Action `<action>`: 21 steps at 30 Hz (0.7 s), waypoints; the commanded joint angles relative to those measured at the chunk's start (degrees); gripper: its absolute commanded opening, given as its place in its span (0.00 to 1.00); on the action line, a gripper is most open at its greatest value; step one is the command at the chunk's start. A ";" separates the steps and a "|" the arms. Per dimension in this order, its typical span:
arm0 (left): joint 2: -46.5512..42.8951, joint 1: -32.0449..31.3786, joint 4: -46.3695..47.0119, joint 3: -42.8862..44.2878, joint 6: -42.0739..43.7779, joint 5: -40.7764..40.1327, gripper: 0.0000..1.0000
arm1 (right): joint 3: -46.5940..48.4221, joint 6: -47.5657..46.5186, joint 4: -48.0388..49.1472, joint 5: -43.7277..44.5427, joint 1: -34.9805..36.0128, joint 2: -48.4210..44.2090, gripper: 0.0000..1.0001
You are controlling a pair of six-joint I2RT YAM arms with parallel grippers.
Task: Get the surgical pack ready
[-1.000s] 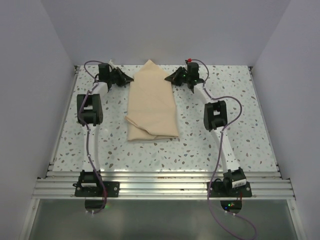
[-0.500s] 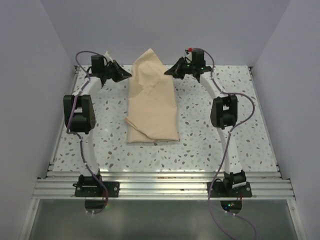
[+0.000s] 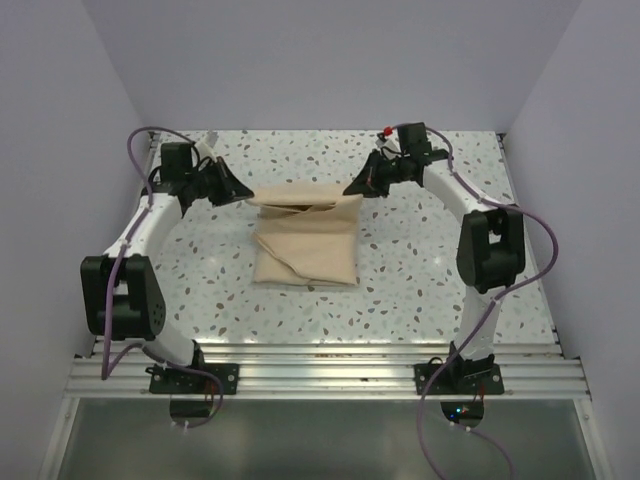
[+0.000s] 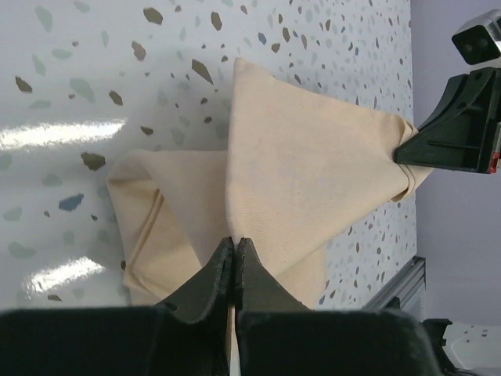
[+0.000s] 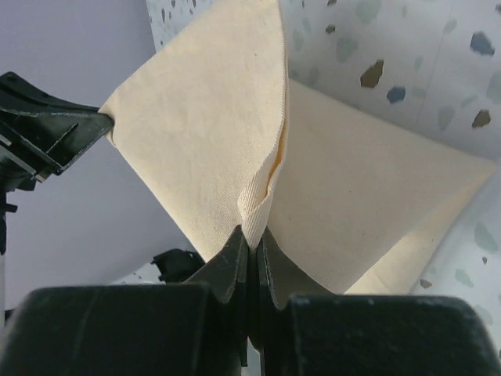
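Note:
The surgical pack shows as a tan-beige fabric sheet (image 3: 305,245), folded in layers on the middle of the speckled table (image 3: 420,270). Its far edge is lifted and stretched between both grippers. My left gripper (image 3: 243,193) is shut on the left corner, and in the left wrist view the sheet (image 4: 305,157) runs from the closed gripper (image 4: 235,243) across to the right gripper (image 4: 458,129). My right gripper (image 3: 350,189) is shut on the right corner. In the right wrist view a fold of the sheet (image 5: 211,133) sits pinched at the closed gripper (image 5: 254,241), with the left gripper (image 5: 47,133) on the far corner.
An aluminium rail (image 3: 320,375) runs along the near edge with both arm bases on it. Plain walls close in the table at the left, right and back. Purple cables (image 3: 520,225) loop beside the arms' elbows, which stand wide of the sheet.
Both grippers have drawn the sheet's far edge from the back of the table toward the near side, folding it over itself. The elbows have swung outward and nearer.

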 commanded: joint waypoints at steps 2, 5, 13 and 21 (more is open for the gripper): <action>-9.78 -0.05 -3.67 -9.29 1.73 -1.61 0.00 | -8.14 -6.91 -5.63 -1.43 0.39 -9.89 0.00; -12.69 -0.05 -7.95 -13.18 1.46 -2.84 0.00 | -13.33 -8.32 -6.25 -1.08 1.09 -13.23 0.00; -14.73 -0.14 -13.16 -18.90 1.73 -8.29 0.00 | -25.54 -9.03 -4.41 1.81 6.80 -17.81 0.00; -10.07 -0.05 -14.47 -17.23 2.43 -12.60 0.00 | -34.86 -8.06 0.52 5.07 11.03 -18.69 0.00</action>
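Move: Behind and below, each hand's goal is the near corner of the lying cloth bundle on its own side, while it still holds a raised corner of the far edge. The left near corner is roughly 14 cm back, straight below, 16 cm down. Left of it slants a diagonal flap's ridge: no farther left than 8 cm to the hand's right, 7 cm back. The right near corner lies some 16 cm back, 1 cm right and 14 cm down from the right hand; the ridge is 10 cm back and 19 cm left of that hand. Drawing the raised far edge back towards the robot over the lying bundle, both hands keep their pinch and travel almost level at first, then sink about 8 cm. The right hand comes back some 17 cm; the left only about 12, easing nearly to a stop while still lowering. The left fingers tip about 20 degrees more steeply down; the right ones tip down less and turn slightly counter-clockwise. ##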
